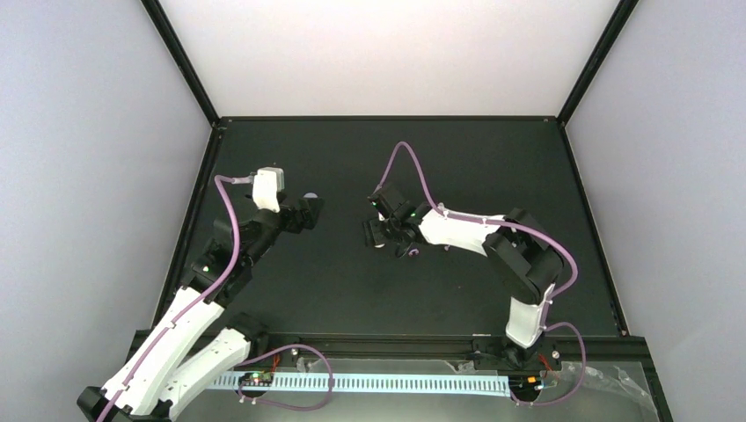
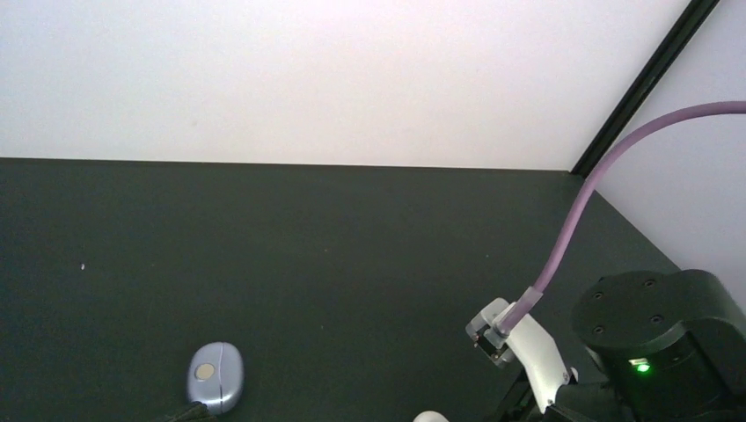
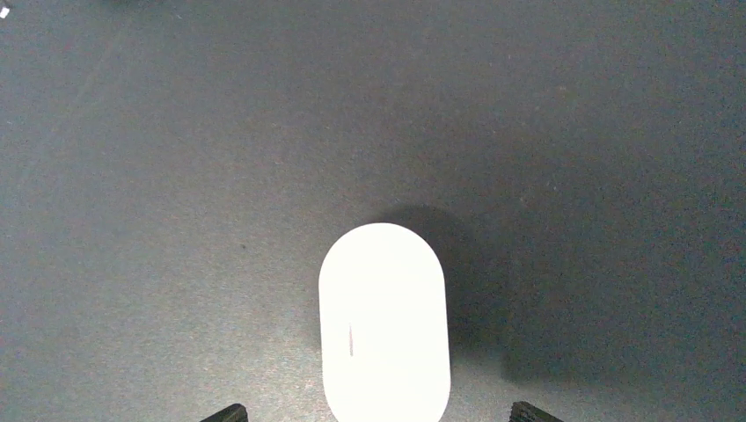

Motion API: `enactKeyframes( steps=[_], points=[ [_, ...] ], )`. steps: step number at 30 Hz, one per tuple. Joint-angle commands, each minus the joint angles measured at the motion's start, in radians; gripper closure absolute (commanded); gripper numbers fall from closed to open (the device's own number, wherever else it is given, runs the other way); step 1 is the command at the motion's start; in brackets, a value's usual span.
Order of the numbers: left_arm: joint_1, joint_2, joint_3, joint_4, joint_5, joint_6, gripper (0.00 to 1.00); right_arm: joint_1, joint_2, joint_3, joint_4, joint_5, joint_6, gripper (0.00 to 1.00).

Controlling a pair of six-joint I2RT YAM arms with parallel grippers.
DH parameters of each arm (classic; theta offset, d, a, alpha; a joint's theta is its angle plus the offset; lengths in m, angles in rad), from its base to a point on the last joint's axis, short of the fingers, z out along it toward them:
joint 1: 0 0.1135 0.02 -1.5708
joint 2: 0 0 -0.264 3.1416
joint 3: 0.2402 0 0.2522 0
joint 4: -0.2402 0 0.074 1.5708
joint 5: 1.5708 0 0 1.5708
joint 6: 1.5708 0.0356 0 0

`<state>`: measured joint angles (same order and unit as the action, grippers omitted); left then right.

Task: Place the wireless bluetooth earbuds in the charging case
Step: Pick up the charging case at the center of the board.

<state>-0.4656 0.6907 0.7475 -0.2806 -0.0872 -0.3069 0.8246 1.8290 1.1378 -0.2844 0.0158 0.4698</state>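
A white oval charging case (image 3: 384, 325) lies shut on the dark table, lengthwise between the fingertips (image 3: 227, 413) of my right gripper (image 1: 376, 234). The jaws stand wide, with a gap on each side of the case. A lavender oval case (image 2: 215, 376), also shut and with a round spot on its lid, lies just ahead of my left gripper (image 1: 308, 209). Only one dark fingertip (image 2: 187, 412) of that gripper shows, beside the case's near end, and nothing is in the gripper. Small purple earbuds are on the table by my right arm.
In the left wrist view the right arm's wrist (image 2: 660, 343) and its purple cable (image 2: 581, 211) fill the right side. Black frame posts (image 1: 180, 61) and pale walls bound the table (image 1: 457, 158) at the back and sides.
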Motion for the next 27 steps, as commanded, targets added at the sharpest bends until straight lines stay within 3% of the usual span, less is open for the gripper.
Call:
enactKeyframes(
  steps=[1,8,27],
  points=[
    [0.004,-0.01,0.001,0.024,0.02,0.004,0.01,0.005,0.027,0.022,0.001,-0.002,-0.006,0.24],
    [0.004,-0.006,0.003,0.022,0.013,0.0,0.01,0.017,0.085,0.071,-0.048,0.029,-0.055,0.35],
    [0.004,-0.013,0.004,0.018,0.003,0.0,0.01,0.053,0.176,0.183,-0.172,0.131,-0.135,0.47]
  ],
)
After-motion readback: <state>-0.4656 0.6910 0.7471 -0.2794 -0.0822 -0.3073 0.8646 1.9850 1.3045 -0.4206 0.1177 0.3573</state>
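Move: The charging case lies roughly 4 cm below the right hand, about 1 cm ahead and 2 cm to its left. The nearer purple earbud is some 3 cm back and 7 cm right of that hand; the other purple one is 14 cm right and about 1 cm back, with a white earbud also 14 cm right but 3 cm ahead. From the left hand the case lies about 5 cm ahead, 16 cm right and 29 cm below. Down onto the charging case comes the open right gripper, sinking about 2.5 cm and easing about 1 cm to the left as it slows. The wrist tilts some 10 degrees so the fingers point more steeply down, while they narrow from well open to about half open on either side of the case, without visibly gripping it. ##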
